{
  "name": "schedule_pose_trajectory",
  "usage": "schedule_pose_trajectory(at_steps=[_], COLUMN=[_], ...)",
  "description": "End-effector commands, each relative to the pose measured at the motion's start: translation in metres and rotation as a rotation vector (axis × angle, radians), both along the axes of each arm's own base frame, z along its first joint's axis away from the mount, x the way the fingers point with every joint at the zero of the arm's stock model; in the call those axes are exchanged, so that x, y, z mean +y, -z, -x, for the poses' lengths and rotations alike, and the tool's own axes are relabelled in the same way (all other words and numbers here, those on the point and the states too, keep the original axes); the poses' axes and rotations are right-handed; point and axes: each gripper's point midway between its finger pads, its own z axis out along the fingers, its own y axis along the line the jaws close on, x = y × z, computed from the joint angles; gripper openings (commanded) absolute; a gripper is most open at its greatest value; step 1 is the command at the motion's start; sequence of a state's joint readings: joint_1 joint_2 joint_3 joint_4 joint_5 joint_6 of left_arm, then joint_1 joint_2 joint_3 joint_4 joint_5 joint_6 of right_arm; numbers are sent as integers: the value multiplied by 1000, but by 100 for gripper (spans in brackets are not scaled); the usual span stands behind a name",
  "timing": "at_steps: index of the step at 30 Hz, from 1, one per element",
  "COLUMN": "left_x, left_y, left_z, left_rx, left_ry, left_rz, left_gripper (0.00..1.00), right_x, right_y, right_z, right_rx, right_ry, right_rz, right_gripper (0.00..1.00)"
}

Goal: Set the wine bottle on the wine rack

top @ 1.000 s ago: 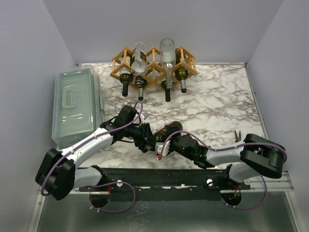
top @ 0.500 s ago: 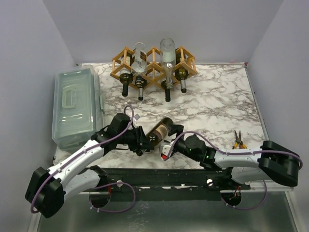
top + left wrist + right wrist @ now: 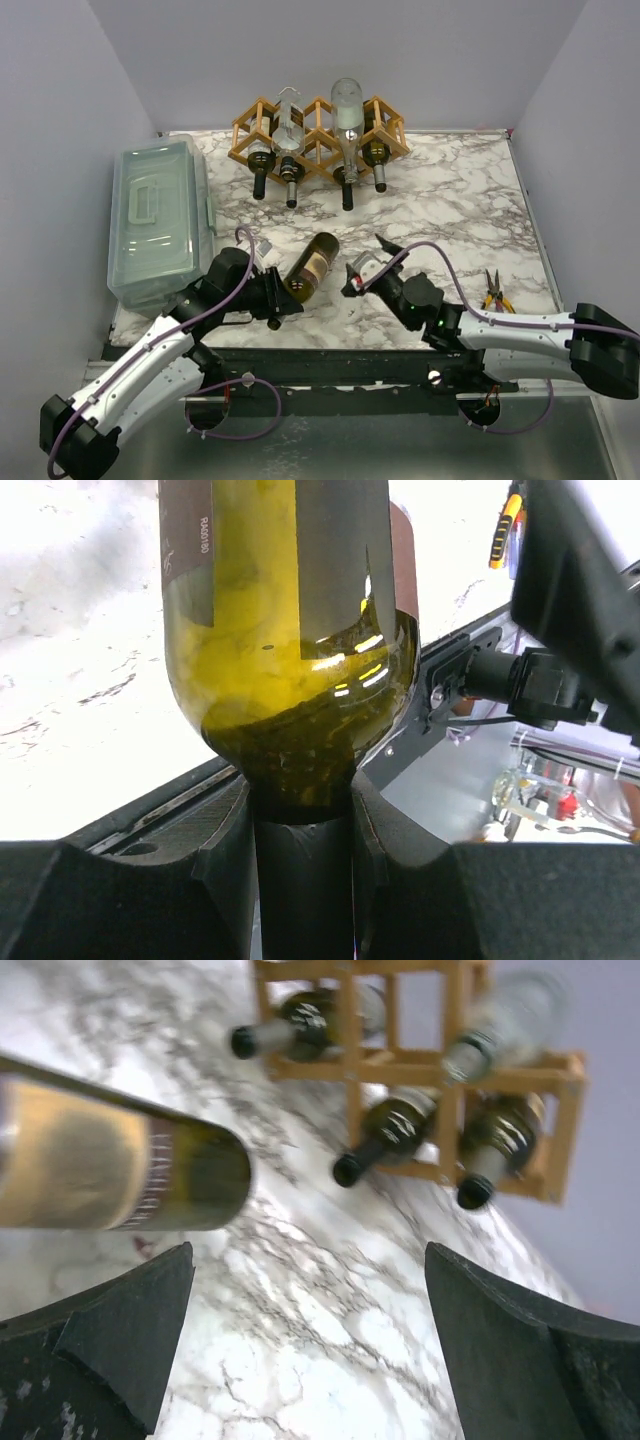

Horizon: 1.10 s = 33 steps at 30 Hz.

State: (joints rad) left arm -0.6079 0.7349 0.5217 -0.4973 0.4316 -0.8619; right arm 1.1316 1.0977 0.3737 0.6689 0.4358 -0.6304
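Note:
The wine bottle (image 3: 313, 263) is dark olive-green glass with a brown label. It is held off the marble table (image 3: 450, 210), base pointing toward the far side. My left gripper (image 3: 282, 298) is shut on its neck; in the left wrist view both fingers (image 3: 225, 850) press the dark capsule below the bottle's shoulder (image 3: 290, 640). My right gripper (image 3: 363, 267) stands open just right of the bottle, touching nothing. In the right wrist view the bottle (image 3: 110, 1170) lies to the upper left of the open gripper (image 3: 308, 1260). The wooden wine rack (image 3: 322, 128) stands at the far edge.
Several bottles lie in the wine rack (image 3: 455, 1060), necks toward me, two clear bottles on top. A grey-green lidded plastic box (image 3: 158, 215) sits at the left edge. Yellow-handled pliers (image 3: 492, 290) lie near the right front. The black rail (image 3: 330, 365) runs along the near edge.
My right gripper has let go of the bottle, opened wide and drawn back to the right. The left arm has pulled back left, carrying the bottle by its neck.

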Motion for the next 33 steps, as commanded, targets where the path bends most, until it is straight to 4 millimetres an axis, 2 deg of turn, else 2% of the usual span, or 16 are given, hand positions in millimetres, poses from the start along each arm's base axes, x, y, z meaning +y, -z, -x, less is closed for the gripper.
schedule_pose_trajectory(at_steps=[1,3,8,10,14,22,28,33], left_x=[6,8,12,14,16,15,0,-9], left_y=[-40,-44,-55,-61,-76,-102,-99,-98], left_z=[-16,-17,-21,-24,-34,-67,-100,-126], left_rx=[-238,-260,-307,-329,-382,-509,-524,-560], left_ry=[-1,-5,-29,-48,-83,-152,-163,-189], left_rz=[20,15,13,13,8,-11,-47,-73], left_gripper=[0,0,0,0,0,0,0,0], right_x=[-52,-62,-117,-129,-139,-172,-174,-178], right_y=[-34,-37,-55,-55,-48,-20,-8,-11], right_z=[-34,-47,-73,-83,-96,-113,-114,-110], right_rx=[130,253,325,415,592,766,794,749], right_ry=[376,400,560,561,503,557,564,561], right_rz=[-331,-407,-631,-700,-814,-933,-922,-926], right_gripper=[100,100,100,100,100,100,100,100])
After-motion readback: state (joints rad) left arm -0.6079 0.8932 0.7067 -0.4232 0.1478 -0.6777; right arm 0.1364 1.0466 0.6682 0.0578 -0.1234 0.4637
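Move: The left hand holds the wine bottle by its neck, the bottle's middle some 8 cm ahead and 5 cm to the right. The rack's middle is about 40 cm ahead of that hand, 7 cm to its right and roughly level; the closed box sits 22 cm ahead, 29 cm left and lower. From the empty right hand, the rack is about 30 cm ahead, 11 cm left and a little below. Swinging about 18 cm right and 12 cm forward, the open right hand clears the bottle, arching up and back down as it turns clockwise and tips to point down. The left hand, still pinching the neck, eases slightly left and up, then carries the bottle some 8 cm forward towards the rack, tilting its base upward and dipping a little at the end. ##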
